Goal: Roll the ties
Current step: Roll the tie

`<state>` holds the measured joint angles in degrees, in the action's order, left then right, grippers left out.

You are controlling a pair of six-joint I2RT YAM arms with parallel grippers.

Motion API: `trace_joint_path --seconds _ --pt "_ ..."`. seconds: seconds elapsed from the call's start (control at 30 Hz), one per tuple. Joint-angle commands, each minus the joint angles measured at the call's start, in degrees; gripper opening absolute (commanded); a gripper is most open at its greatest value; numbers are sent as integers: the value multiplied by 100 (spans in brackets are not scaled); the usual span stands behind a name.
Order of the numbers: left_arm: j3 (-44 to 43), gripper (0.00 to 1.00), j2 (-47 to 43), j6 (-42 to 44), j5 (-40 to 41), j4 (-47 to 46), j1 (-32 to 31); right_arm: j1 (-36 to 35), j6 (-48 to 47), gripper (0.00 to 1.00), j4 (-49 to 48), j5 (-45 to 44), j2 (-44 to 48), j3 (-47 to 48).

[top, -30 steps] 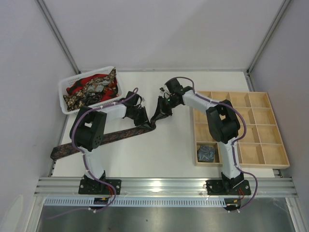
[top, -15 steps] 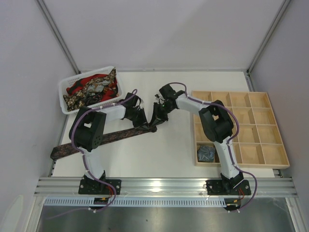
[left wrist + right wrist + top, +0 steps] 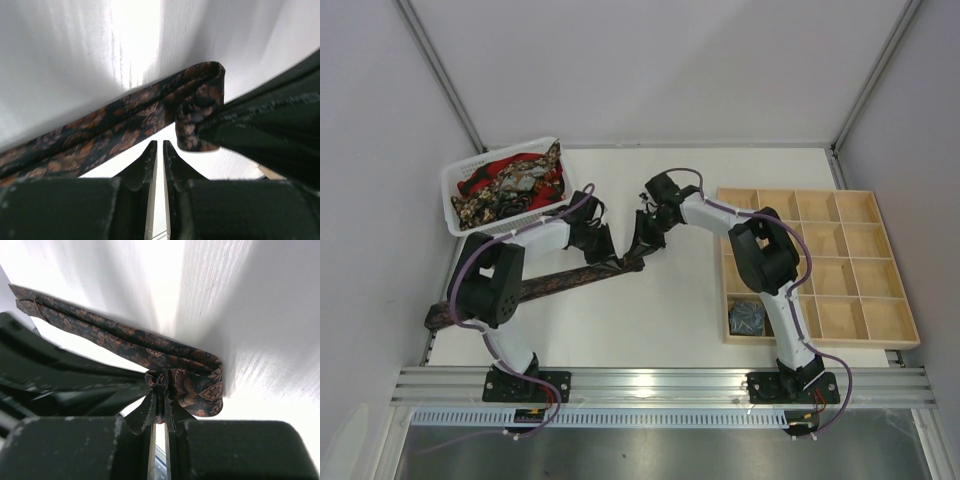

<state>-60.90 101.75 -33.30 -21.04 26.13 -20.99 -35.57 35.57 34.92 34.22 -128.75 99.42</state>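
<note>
A long dark brown tie (image 3: 540, 284) with an orange pattern lies slanted across the table, its left end at the table's left edge. Its right end is folded back on itself (image 3: 200, 385). My right gripper (image 3: 638, 250) is shut on that folded end, and the fabric bunches between its tips (image 3: 160, 377). My left gripper (image 3: 608, 257) sits just left of it, right by the fold. In the left wrist view its jaws (image 3: 160, 144) stand nearly together with nothing between them, and the tie (image 3: 125, 130) runs just ahead of them.
A white basket (image 3: 453, 200) at the back left holds several loose ties (image 3: 510, 185). A wooden compartment tray (image 3: 820, 265) stands on the right, with a grey-blue coiled tie (image 3: 748, 317) in its near left compartment. The two grippers are very close together.
My right gripper has carried the tie's end left and down toward the left gripper, folding it over. The left arm's elbow has swung out to the left.
</note>
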Motion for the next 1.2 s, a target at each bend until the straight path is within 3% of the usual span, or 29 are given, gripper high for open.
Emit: trace_joint_path --seconds 0.0,0.27,0.67,0.77,0.8,0.97,1.07,1.17 --pt "61 14 -376 192 205 208 148 -29 2 0 173 -152 -159 280" --pt "184 11 151 175 57 68 298 -81 38 0 340 -135 -379 613" --pt "246 10 196 104 99 -64 298 -292 -59 3 1052 -390 -968 1458" --pt "237 10 196 131 82 -47 324 -319 -146 8 1096 -442 -942 1458" --pt "220 10 196 148 74 -38 333 -319 -199 15 1157 -521 -915 1449" --pt "88 10 178 183 56 68 394 -328 -559 31 1176 -286 -757 1239" --pt "17 11 143 166 -14 85 421 -328 -613 40 738 57 -512 757" --pt "-9 11 134 105 -172 50 473 -284 -420 42 54 593 -301 326"
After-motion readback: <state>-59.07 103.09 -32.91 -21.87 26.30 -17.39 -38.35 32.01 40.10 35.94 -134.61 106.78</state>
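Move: The left hand, closed and just clear of the table, has the flat strip beside the tie's rolled end about 2 cm to its right, 1 cm ahead and 2 cm below; the rolled end is some 4 cm right, 1 cm ahead. The right hand already pinches that rolled end; the same strip spot lies about 2 cm left and 2 cm below it. From the right hand, the white basket is about 27 cm left and 18 cm ahead, the tie's free end 43 cm left and 15 cm back. Leftward and down by about 2 cm each way, the right hand carries the pinched rolled end in over the strip, then opens its fingers to under half and starts easing back. Meanwhile the left hand shifts some 2 cm right and comes down with closed fingertips onto the strip beside the roll, then stays there. ##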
